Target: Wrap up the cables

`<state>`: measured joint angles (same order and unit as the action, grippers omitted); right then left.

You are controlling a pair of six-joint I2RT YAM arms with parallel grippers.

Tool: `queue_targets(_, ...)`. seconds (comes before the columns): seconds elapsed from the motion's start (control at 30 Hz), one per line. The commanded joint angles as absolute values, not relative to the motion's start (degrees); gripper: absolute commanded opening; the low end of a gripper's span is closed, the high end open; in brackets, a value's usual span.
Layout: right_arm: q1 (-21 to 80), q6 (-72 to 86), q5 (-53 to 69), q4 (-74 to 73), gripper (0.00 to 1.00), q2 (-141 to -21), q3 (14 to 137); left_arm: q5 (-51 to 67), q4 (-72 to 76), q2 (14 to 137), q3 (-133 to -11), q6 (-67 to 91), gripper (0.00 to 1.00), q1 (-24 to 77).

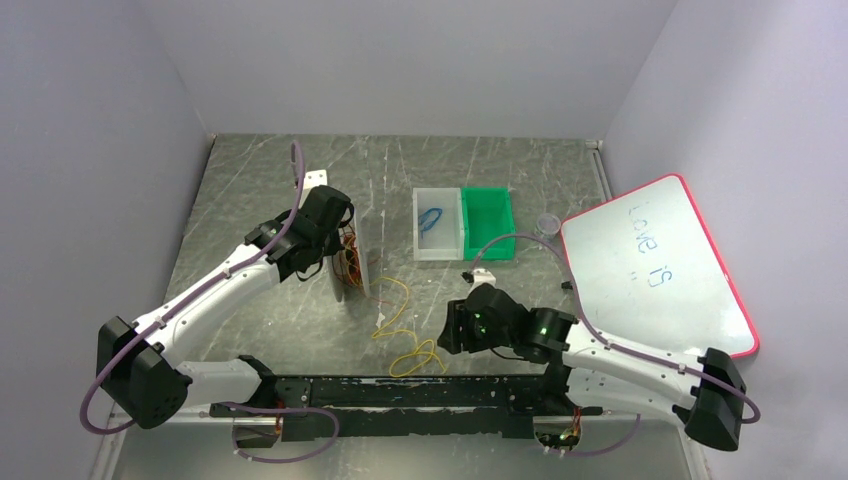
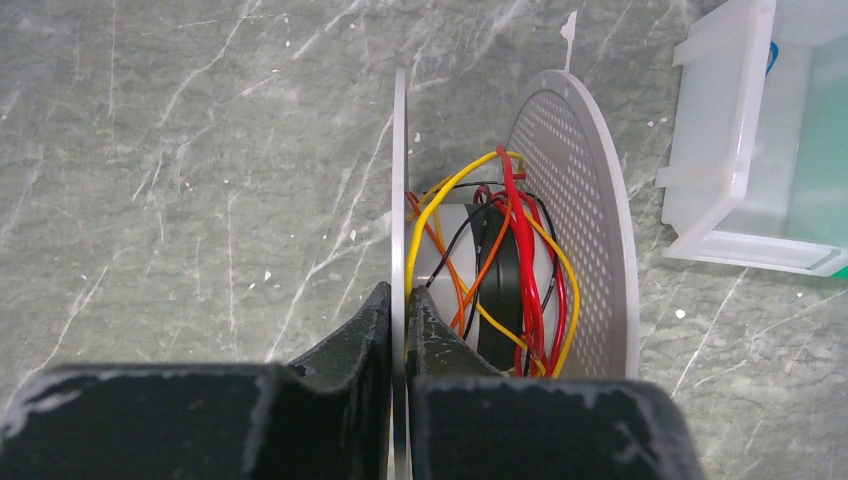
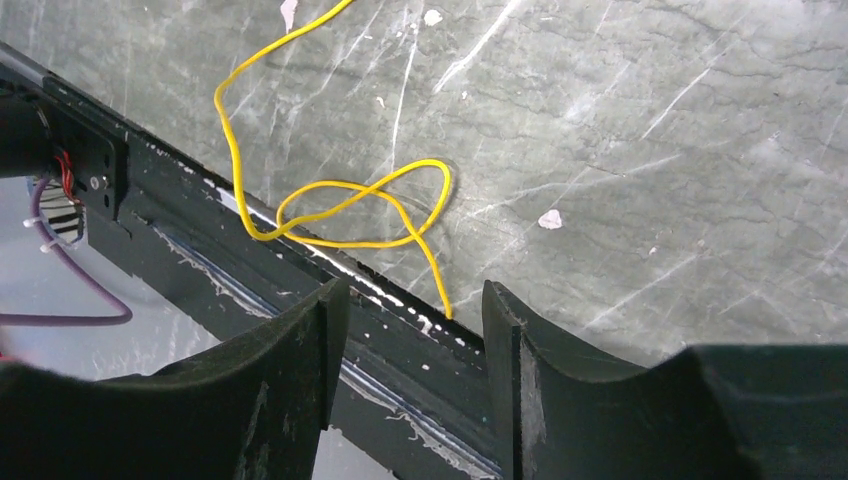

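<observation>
A white spool (image 1: 352, 268) stands on edge on the table, with yellow, orange and red cables (image 2: 520, 260) wound loosely between its solid flange (image 2: 399, 180) and its perforated flange (image 2: 590, 220). My left gripper (image 2: 400, 300) is shut on the solid flange's rim (image 1: 345, 250). One yellow cable (image 1: 405, 330) trails from the spool across the table into loose loops (image 3: 385, 190). Its free end (image 3: 447, 315) lies at the black rail. My right gripper (image 3: 415, 295) hangs open just above that end, holding nothing (image 1: 448, 335).
A clear bin (image 1: 438, 225) holding a small blue coil (image 1: 432, 218) and a green bin (image 1: 487, 222) sit at the back centre. A red-edged whiteboard (image 1: 655, 265) lies at the right, a small clear cup (image 1: 547, 222) beside it. A black rail (image 1: 400, 395) runs along the near edge.
</observation>
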<state>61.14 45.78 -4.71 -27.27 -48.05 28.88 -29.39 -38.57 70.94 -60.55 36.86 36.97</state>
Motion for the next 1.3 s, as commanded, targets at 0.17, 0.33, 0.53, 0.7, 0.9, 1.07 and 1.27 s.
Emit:
queue_targets(0.17, 61.35, 41.85, 1.85, -14.17, 0.55, -56.0, 30.79, -31.06, -38.35, 70.51, -61.04, 36.65, 0.07, 37.44)
queue_targets(0.33, 61.43, 38.81, 6.56, -9.58, 0.55, -61.0, 32.79, -30.98, -38.62, 70.06, -60.82, 36.62, 0.07, 37.43)
queue_targets(0.53, 61.8, 36.7, 8.31, -7.61, 0.55, -64.8, 35.42, -31.06, -38.76, 69.41, -60.81, 36.57, 0.07, 37.44)
queue_targets(0.7, 61.94, 36.3, 8.85, -7.09, 0.54, -65.89, 36.06, -31.18, -38.98, 69.57, -60.99, 36.52, 0.07, 37.44)
queue_targets(0.9, 61.99, 34.99, 6.54, -7.84, 0.52, -67.61, 35.42, -31.04, -38.67, 69.77, -61.0, 36.49, 0.07, 37.44)
queue_targets(1.07, 62.01, 32.93, 7.18, -7.91, 0.45, -70.7, 36.77, -31.11, -38.94, 70.18, -61.14, 36.54, 0.07, 37.44)
queue_targets(1.27, 62.46, 31.02, 8.1, -9.25, 0.0, -70.92, 39.11, -31.46, -39.03, 70.94, -61.42, 36.61, 0.07, 37.44)
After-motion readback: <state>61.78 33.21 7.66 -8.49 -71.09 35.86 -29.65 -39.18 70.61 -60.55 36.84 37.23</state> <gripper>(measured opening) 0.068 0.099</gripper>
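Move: The stretch of yellow cable that the right hand goes for lies about 8 cm to its left, level with it fore and aft, some 2 cm below. The cable's loose loops lie about 7 cm left and 4 cm back; the cable reel stands roughly 23 cm left and 18 cm ahead, and the white tray about 26 cm ahead and 3 cm left. From the left hand, that stretch is about 18 cm right, 19 cm back and 11 cm down. The right fingertips close from half open and pinch the yellow cable just beside its loose loops. To get there the hand sweeps about 8 cm left, turning nearly 20 degrees counter-clockwise and rising a little on the way, then dips some 2.5 cm before shutting. The left hand stays still and keeps its grip on the reel's flange. ##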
